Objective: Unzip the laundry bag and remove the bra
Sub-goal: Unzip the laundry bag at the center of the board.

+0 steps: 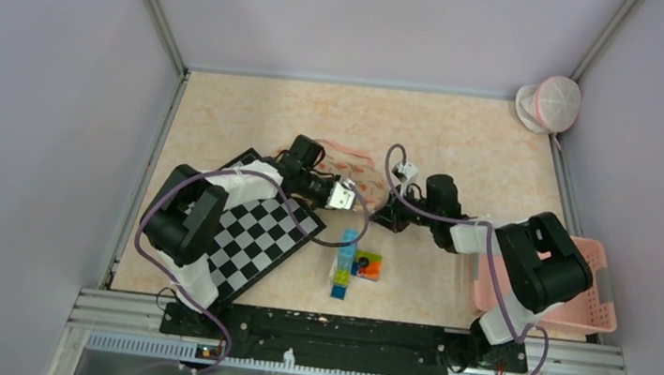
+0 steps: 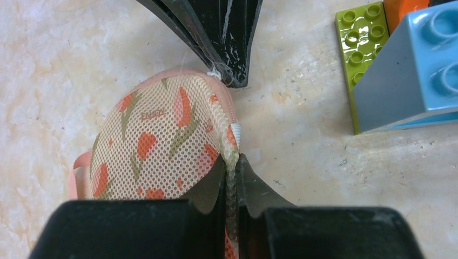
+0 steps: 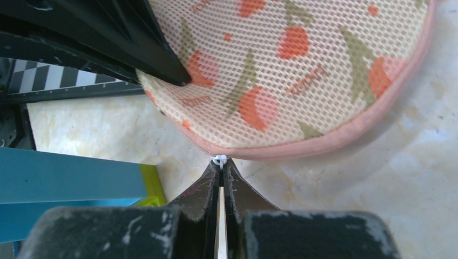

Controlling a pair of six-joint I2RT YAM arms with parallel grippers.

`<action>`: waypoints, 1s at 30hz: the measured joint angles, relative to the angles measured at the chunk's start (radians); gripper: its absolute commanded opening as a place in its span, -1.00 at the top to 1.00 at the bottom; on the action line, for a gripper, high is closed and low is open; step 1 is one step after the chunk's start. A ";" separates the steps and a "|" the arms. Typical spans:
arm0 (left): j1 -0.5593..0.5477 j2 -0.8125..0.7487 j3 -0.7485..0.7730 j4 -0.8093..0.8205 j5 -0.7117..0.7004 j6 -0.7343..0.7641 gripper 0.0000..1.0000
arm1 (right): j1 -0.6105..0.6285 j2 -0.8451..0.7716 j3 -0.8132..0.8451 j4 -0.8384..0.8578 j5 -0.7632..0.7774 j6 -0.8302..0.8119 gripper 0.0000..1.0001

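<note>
The laundry bag [image 2: 162, 140] is a round mesh pouch with orange tulips and a pink rim, lying on the table between both arms [image 1: 349, 166]. My left gripper [image 2: 231, 162] is shut on the bag's rim at the zipper seam. My right gripper [image 3: 220, 164] is shut on the small white zipper pull [image 3: 220, 159] at the pink rim, and its fingers [image 2: 227, 43] show at the top of the left wrist view. In the top view the left gripper [image 1: 344, 196] and right gripper [image 1: 384, 214] nearly meet. The bra is hidden; a pink strap [image 2: 75, 175] pokes out at the bag's left.
Toy blocks, blue [image 2: 410, 75] and green [image 2: 359, 38], lie just in front of the bag [image 1: 352, 265]. A chessboard [image 1: 252, 230] lies under the left arm. A pink basket [image 1: 580, 296] stands at the right edge, and a white-pink object [image 1: 550, 104] sits in the far right corner.
</note>
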 measured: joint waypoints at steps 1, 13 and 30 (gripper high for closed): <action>0.002 0.000 0.000 -0.002 -0.001 0.004 0.98 | -0.002 0.000 0.000 -0.007 0.005 0.000 1.00; 0.033 0.022 0.056 -0.030 -0.006 0.145 0.93 | -0.027 -0.047 0.011 -0.099 0.024 -0.005 1.00; 0.142 -0.058 0.045 -0.081 0.082 0.052 -0.24 | 0.053 -0.039 0.119 -0.188 0.024 0.093 1.00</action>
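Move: The left hand pinches the laundry bag's near edge, with the bag's middle some 8 cm ahead, 5 cm to its left and a little lower; from the right hand, that middle lies about 9 cm ahead and 10 cm left. The zip pull sits between the right fingers, about 5 cm right of the left hand and level with it. From the left hand, the block stack stands about 8 cm straight back, and the checkered board's middle 6 cm back and 22 cm left. The left hand carries its pinch of the bag's edge forward and slightly up, opening its fingers wide on the way and letting the cloth go, reaches about 7 cm out, then pulls back some 4 cm while still rising, ending about 4 cm left of its start. The right hand keeps the zip pull pinched throughout, easing about 1 cm right before reversing to draw some 3 cm left and lift the bag's zipped edge nearly 3 cm. ##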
